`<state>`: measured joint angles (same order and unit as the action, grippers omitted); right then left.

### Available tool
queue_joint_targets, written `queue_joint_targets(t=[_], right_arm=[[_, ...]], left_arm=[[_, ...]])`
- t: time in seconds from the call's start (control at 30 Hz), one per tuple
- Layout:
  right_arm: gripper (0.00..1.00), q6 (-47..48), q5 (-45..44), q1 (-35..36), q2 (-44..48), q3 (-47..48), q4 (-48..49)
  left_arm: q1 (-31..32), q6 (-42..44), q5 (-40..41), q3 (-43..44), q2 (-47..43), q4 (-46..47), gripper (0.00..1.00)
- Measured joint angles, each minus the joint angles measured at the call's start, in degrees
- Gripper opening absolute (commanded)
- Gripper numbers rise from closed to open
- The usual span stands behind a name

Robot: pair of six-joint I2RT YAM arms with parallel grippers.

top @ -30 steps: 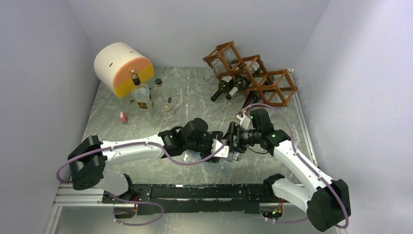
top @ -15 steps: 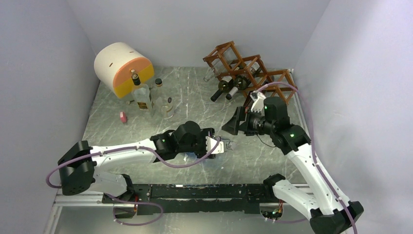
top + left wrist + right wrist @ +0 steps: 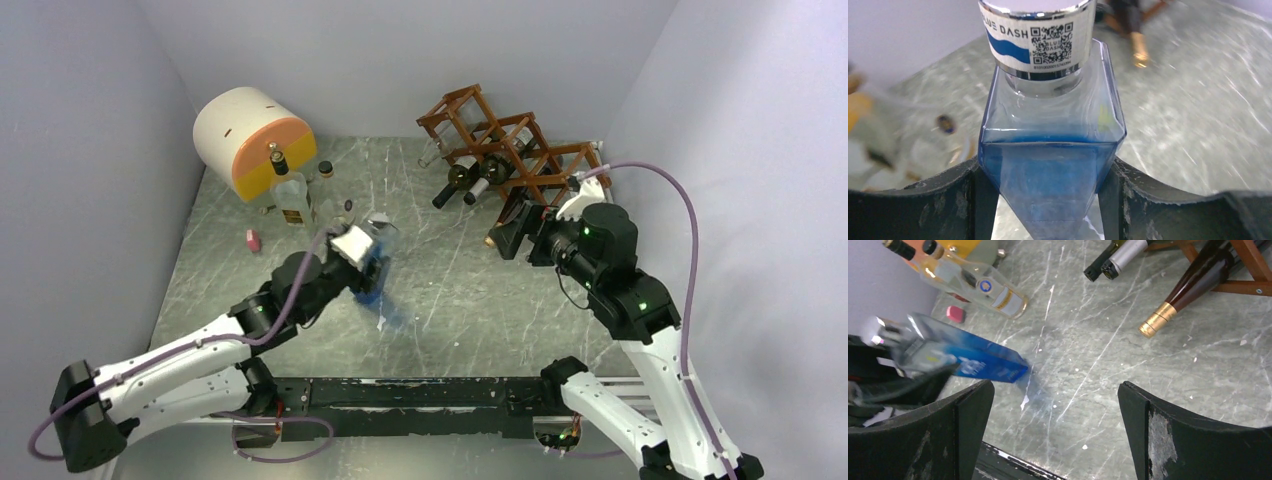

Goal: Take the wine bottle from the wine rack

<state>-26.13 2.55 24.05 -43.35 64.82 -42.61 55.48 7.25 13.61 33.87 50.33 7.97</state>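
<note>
The reddish-brown wine rack (image 3: 520, 150) stands at the back right, its corner also in the right wrist view (image 3: 1248, 260). Two dark wine bottles (image 3: 458, 182) poke neck-first out of it (image 3: 1108, 260). A brown wine bottle with a gold cap (image 3: 1193, 285) slants down from the rack to the table. My right gripper (image 3: 510, 235) hovers open just in front of the rack, nothing between its fingers (image 3: 1055, 430). My left gripper (image 3: 365, 258) is shut on a blue square bottle (image 3: 1048, 165), held tilted above the table's middle left (image 3: 378, 280).
A white-and-orange cylinder (image 3: 250, 140) lies at the back left, with several clear bottles (image 3: 292, 195) in front of it. A small pink object (image 3: 253, 240) sits near the left wall. The rail (image 3: 400, 395) runs along the near edge.
Both grippers were together at the table's middle. The right one opened and drew back toward the rack. The left arm swung left and back with the blue bottle.
</note>
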Motion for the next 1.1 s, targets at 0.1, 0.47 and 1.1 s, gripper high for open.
queue_joint_targets(t=[0.1, 0.47, 1.1], right_arm=[[1.00, 0.1, -0.9, 0.0, -0.8, -0.3, 0.0], [1.00, -0.1, -0.9, 0.0, -1.9, -2.0, 2.0], [1.00, -0.7, -0.8, 0.0, -0.9, -5.1, 2.9]], left_arm=[[-5.7, -4.2, 4.4, -1.0, -4.0, -0.1, 0.07], [-28.4, -9.6, 12.6, -1.9, -8.3, -0.5, 0.07], [-51.7, -12.2, -5.9, -10.4, -2.2, 16.0, 0.14]])
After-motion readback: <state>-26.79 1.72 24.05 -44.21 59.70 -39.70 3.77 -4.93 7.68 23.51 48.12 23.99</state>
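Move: The left hand already holds the blue bottle. The open spot it is carried to lies about 25 cm to its left, 11 cm ahead and some 17 cm below, on the table. Just beyond that spot stands the gold-label bottle, some 18 cm ahead of the hand and 20 cm left; the black-capped bottle is about 14 ahead and 10 left, the pink block 17 ahead and 34 left. From the idle right hand the spot lies roughly 58 cm left, 4 ahead and 25 below. Keeping its grip on the blue bottle, the left hand sweeps quickly some 25 cm to its left and about 11 cm forward, passing on the near side of the black-capped bottle and slowing to a stop close before the gold-label bottle, while the wrist swings nearly 50 degrees counter-clockwise so the fingers end up pointing outward. It arcs up about 3 cm at first and then sinks 4 cm towards the table; meanwhile the right hand, open and empty, only eases down about 3 cm. ##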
